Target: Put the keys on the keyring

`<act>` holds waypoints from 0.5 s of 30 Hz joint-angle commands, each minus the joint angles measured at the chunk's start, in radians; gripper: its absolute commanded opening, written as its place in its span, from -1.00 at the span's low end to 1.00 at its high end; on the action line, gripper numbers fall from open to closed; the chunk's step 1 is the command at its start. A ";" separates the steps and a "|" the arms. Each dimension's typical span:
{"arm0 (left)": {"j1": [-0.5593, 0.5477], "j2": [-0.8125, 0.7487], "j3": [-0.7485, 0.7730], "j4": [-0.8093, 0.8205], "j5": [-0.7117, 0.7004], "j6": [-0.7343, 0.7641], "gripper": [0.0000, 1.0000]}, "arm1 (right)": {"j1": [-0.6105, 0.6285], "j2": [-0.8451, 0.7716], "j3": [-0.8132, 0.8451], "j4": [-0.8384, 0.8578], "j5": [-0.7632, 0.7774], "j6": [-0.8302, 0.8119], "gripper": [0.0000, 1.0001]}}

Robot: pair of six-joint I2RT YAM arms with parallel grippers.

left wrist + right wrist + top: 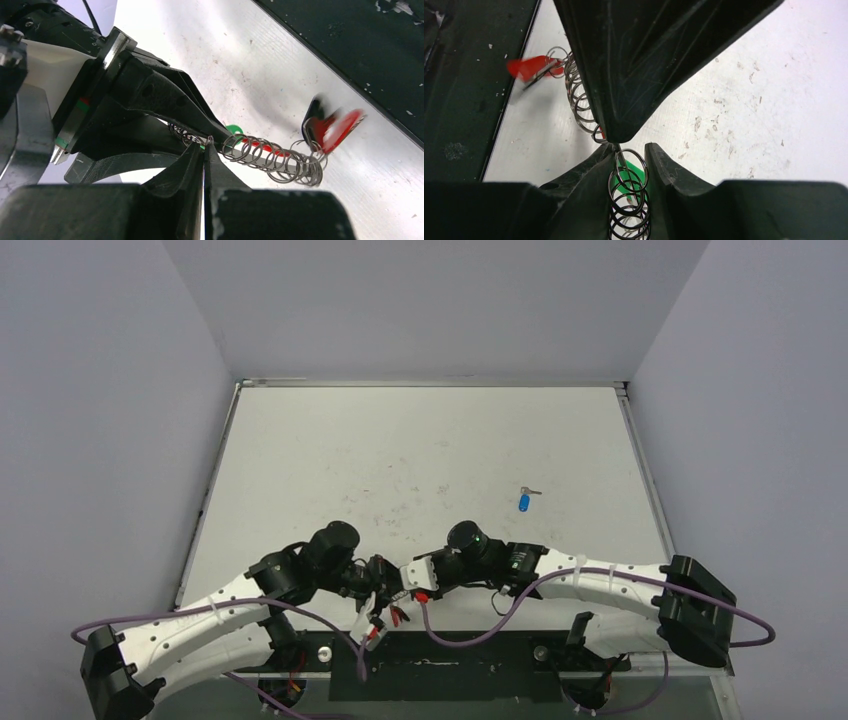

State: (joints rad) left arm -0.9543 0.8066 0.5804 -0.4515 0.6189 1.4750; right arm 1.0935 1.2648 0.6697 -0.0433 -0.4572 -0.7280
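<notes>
The keyring (272, 159), a stretched silvery wire coil with a red section inside, hangs between both grippers just above the table's near edge. My left gripper (205, 145) is shut, pinching one coil turn at its tips. My right gripper (629, 150) has its jaws closed in on the coil's other end (629, 200), with the green key (633, 179) lying among those turns. That key's green head (233, 130) also peeks out in the left wrist view. The blue key (524, 501) lies alone on the table, right of centre, away from both grippers.
A red-headed key (341, 129) dangles, blurred, from the coil's far end (531, 66). The black base strip (450, 655) runs along the near edge under the grippers. Purple cables (470, 638) loop beside the arms. Grey walls enclose the white table (420, 450).
</notes>
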 commanded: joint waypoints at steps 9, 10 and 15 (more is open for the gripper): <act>-0.001 -0.153 -0.086 0.267 -0.059 -0.252 -0.16 | 0.020 -0.135 -0.049 0.099 0.278 0.217 -1.00; -0.001 -0.171 -0.096 0.294 -0.066 -0.301 -0.08 | 0.020 -0.142 -0.051 0.102 0.299 0.233 -1.00; -0.001 -0.242 -0.180 0.565 -0.129 -0.666 0.05 | 0.022 -0.172 -0.072 0.130 0.401 0.303 -1.00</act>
State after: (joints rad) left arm -0.9543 0.6094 0.4522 -0.1768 0.5465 1.1477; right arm 1.1080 1.1416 0.6079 -0.0071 -0.1802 -0.5148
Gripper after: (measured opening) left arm 0.515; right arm 0.261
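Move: Both hands are on the keyring wire between the arms: the left's shut fingertips pinch it, and the right holds its coil. From the left hand the red-tagged keys hang about 5 cm back and 3 cm below; the green key is roughly 1 cm back, 2 cm to its right and 4 cm below. From the right hand the red-tagged keys lie some 5 cm back, 2 cm left and 1 cm below, with the green key about 3 cm straight below. Upward goes the left hand, about 3.5 cm with a slight forward drift, its fingers opening to about half and letting go of the keyring wire while they tip up some 15 degrees and turn a little counter-clockwise. The right hand keeps its pinch on the coil and carries it forward and to its right, about 3.5 cm, rising slightly and turning clockwise. ##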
